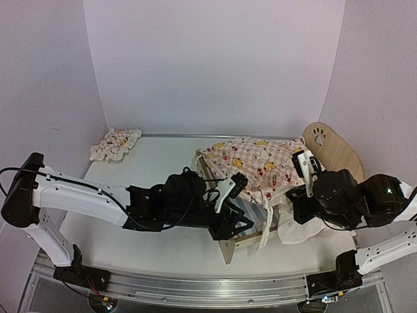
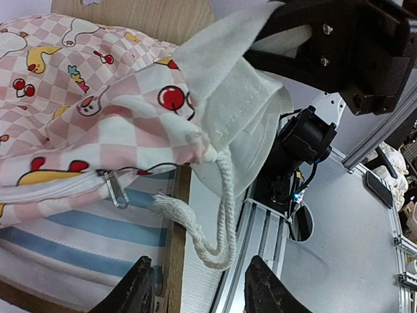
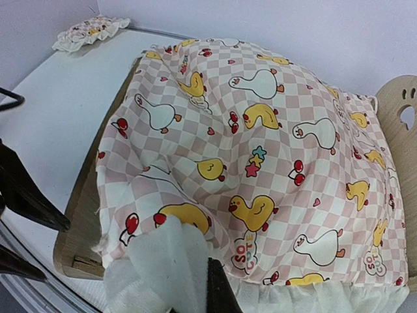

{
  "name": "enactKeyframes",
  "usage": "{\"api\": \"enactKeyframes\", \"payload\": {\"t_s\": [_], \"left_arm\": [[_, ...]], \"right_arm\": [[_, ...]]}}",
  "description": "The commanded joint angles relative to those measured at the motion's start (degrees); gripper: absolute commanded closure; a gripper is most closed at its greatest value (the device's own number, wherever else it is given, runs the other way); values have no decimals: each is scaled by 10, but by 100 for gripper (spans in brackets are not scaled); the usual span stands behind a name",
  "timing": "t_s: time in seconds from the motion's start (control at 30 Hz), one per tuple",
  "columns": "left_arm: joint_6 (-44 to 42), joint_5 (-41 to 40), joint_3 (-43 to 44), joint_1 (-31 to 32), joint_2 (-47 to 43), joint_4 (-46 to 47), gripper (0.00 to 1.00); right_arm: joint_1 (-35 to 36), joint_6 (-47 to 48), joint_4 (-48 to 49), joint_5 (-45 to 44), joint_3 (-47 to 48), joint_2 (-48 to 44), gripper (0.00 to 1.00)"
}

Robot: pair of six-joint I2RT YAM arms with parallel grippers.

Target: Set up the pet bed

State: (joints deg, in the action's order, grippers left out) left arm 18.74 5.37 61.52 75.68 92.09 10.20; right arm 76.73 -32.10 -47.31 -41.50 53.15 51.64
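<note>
The pet bed [image 1: 333, 151] stands right of centre, its plywood headboard with the paw cutout at the far right. A pink checkered duck-print cover [image 1: 255, 163] lies bunched over its blue-and-white striped base [image 2: 78, 228]. My right gripper [image 3: 195, 277] is shut on the cover's white ruffle [image 3: 166, 257] at the near right corner, lifting it. In the left wrist view that same gripper [image 2: 339, 39] pinches the white fabric. My left gripper [image 2: 202, 287] hangs by the bed's side rail [image 2: 174, 222], jaws apart. A white cord loop [image 2: 218, 241] dangles just ahead of them, touching neither finger.
A small ruffled pillow [image 1: 115, 143] lies at the far left of the white table [image 1: 150, 169]. The metal rail [image 1: 195, 287] carrying the arm bases runs along the near edge. White walls close in the back and sides.
</note>
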Motion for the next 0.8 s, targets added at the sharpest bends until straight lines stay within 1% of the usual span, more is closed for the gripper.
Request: {"api": "enactKeyframes", "payload": {"t_s": [0.0,0.23,0.37,0.43,0.47,0.57,0.6,0.7,0.77], "left_arm": [[-58,-19,20,13,33,102,54],[-78,5,62,27,98,113,55],[-84,10,67,42,118,112,54],[-83,11,69,45,132,113,56],[-85,8,73,47,139,112,58],[-96,-12,75,56,147,109,74],[-98,-18,73,57,147,108,76],[-104,-40,71,61,146,101,78],[-107,-45,76,62,152,95,86]], "right_arm": [[-3,22,54,2,10,1,100],[-5,45,64,10,31,19,100],[-5,47,64,10,32,20,100],[-5,48,64,9,32,18,100],[-5,49,64,9,32,16,100],[-6,52,64,7,34,14,100],[-6,53,64,5,34,12,100],[-7,56,64,4,36,9,100],[-8,60,64,5,44,12,100]]}}
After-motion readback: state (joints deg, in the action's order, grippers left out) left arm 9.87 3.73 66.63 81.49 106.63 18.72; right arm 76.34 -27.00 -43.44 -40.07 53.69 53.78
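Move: A white tie cord hangs from the duck-print cover, its middle about 6 cm to the left hand's right, 3 cm back and 4 cm lower. The cover's white frill, still held by the right hand, is 6 cm ahead of the left hand and 11 cm to its right, about level. The bed frame's near-left corner sits roughly 14 cm below and 2 cm back. From the right hand, the cord hangs some 7 cm back, 6 cm left and 6 cm below. Rightward and down, about 5 cm each, the left hand goes to the loose lower end of the hanging cord, drawing back some 4 cm mostly in the second half, with a slight clockwise turn. Its half-open fingers close late and pinch the cord near its loop. The right hand keeps its grip on the raised frill and eases under 2 cm to the left. ##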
